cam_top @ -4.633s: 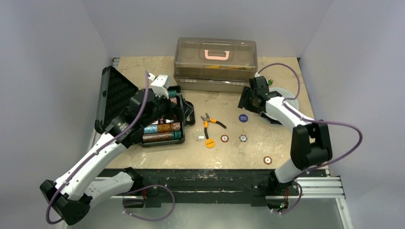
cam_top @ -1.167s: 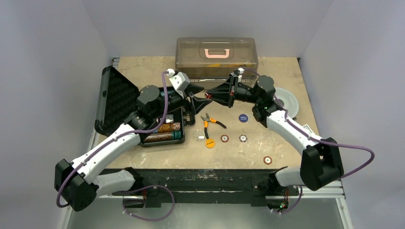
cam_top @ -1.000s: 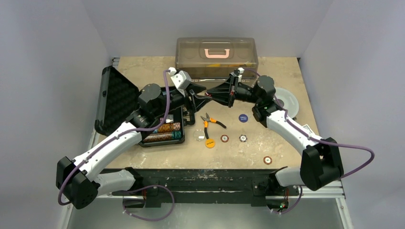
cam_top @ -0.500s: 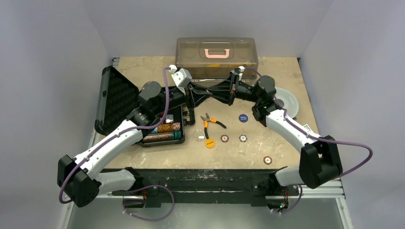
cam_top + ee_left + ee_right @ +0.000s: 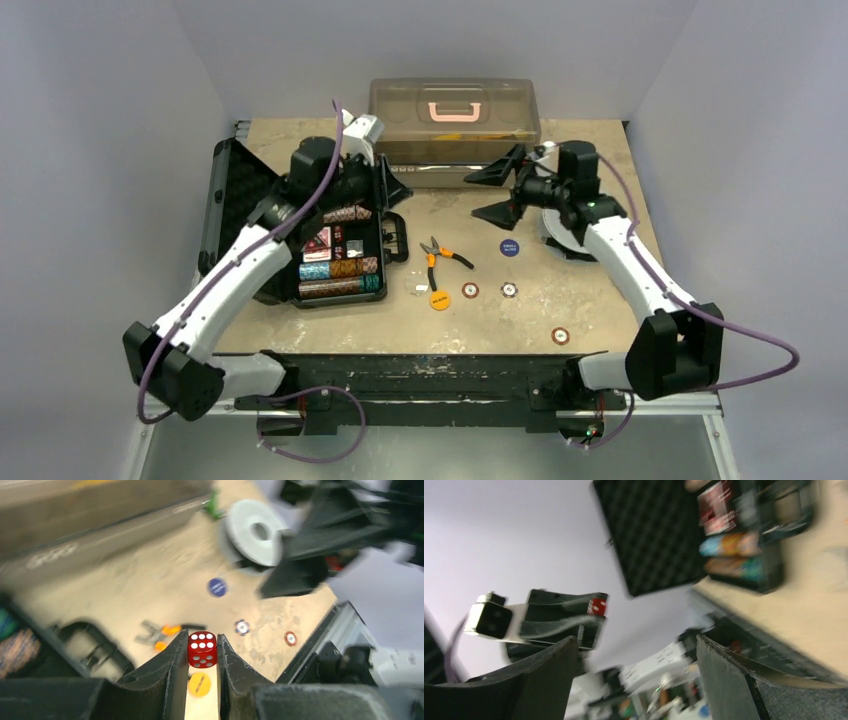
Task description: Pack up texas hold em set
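Note:
My left gripper (image 5: 202, 647) is shut on a small red die (image 5: 202, 649), held in the air; in the top view that gripper (image 5: 393, 187) hangs by the far right corner of the open black case (image 5: 393, 243). Rows of teal and brown chips (image 5: 340, 270) fill the case. My right gripper (image 5: 492, 190) stands open and empty to the right, apart from the left one. Loose chips lie on the table: blue (image 5: 510, 247), yellow (image 5: 438, 299), brown (image 5: 470, 291), white-rimmed (image 5: 509, 290) and red (image 5: 560, 336). The right wrist view shows the die (image 5: 597, 606) in the left fingers.
A translucent brown box (image 5: 452, 120) with a pink handle stands at the back, close behind both grippers. Orange-handled pliers (image 5: 440, 255) lie right of the case. A white roll (image 5: 605, 205) sits under the right arm. The case's foam lid (image 5: 240, 200) stands open at the left.
Half a second ago the two grippers were tip to tip at the middle. The right has since opened and drawn back right; the left has pulled back left with the die.

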Tool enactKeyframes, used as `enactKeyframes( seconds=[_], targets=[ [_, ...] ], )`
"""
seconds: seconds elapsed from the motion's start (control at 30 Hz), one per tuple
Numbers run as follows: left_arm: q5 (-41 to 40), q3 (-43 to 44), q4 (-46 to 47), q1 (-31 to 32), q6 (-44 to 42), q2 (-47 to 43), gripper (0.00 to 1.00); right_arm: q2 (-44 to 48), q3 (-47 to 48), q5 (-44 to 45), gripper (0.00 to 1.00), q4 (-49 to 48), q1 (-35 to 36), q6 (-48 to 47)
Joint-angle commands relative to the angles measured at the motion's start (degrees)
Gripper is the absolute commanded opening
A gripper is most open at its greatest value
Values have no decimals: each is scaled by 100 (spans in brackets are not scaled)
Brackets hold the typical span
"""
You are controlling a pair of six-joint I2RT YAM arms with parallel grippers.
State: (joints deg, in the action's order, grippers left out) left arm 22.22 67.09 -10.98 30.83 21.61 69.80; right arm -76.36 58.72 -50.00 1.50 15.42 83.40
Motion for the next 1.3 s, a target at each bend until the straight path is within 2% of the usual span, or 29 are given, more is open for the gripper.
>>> enactKeyframes(
  seconds=[0.0, 0.03, 0.1, 0.17, 0.3, 0.43, 0.73, 0.93, 1.27],
  targets=[
    [-1576, 1225, -3996, -683, 873, 1187, 0, -67, 1218, 941, 83, 4195, -556, -3414],
    [-1607, 1531, -4635, -988, 985, 1636, 0, -120, 1400, 1178, 83, 4748, -558, -3909],
    [-1451, 1822, -5328, -1381, 1083, 2378, 0, -90, 1470, 1249, 82, 5000, -560, -4074],
    [-1326, 1895, -5355, -1570, 955, 2850, 0, 18, 1397, 1218, 82, 4941, -567, -4020],
    [-2110, 2028, -5231, -1633, 886, 3333, 0, -6, 1701, 1429, 82, 5273, -589, -4216],
    [-2492, 2002, -5111, -1683, 875, 3496, 0, -109, 2002, 1597, 82, 5523, -593, -4400],
    [-2422, 1582, -4726, -1836, 802, 3518, 0, -236, 1970, 1551, 81, 5478, -593, -4402],
    [-2261, 1848, -4650, -1958, 407, 3920, 0, -324, 1977, 1520, 81, 5466, -593, -4430],
    [-2381, 2320, -4680, -1967, 306, 4349, 0, -354, 1995, 1502, 80, 5449, -602, -4455]
  ],
)
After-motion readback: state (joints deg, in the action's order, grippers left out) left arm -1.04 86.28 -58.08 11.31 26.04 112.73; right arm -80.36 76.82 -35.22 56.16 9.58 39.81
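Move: The dice slot in the open case, where the held die is bound, has its free near end about 19 cm left, 5 ahead and 28 below the left hand. The card deck sits about 5 cm left of that end and 2 farther out, a silver packet 3 cm right and 2 farther out. The blue-and-pink chip roll is about 8 cm beyond, the cyan-and-orange one 4 cm nearer. From the right hand, the slot end is some 28 cm left, 5 ahead and 26 below. The red die, still pinched in the left fingers, is swept down some 27 cm and left about 18, slightly forward overall, towards the case's dice slot, mostly in one quick swing that turns the fingers from level to straight down, then creeping lower. The empty right hand backs off right and down, its open fingers tipping downward. ##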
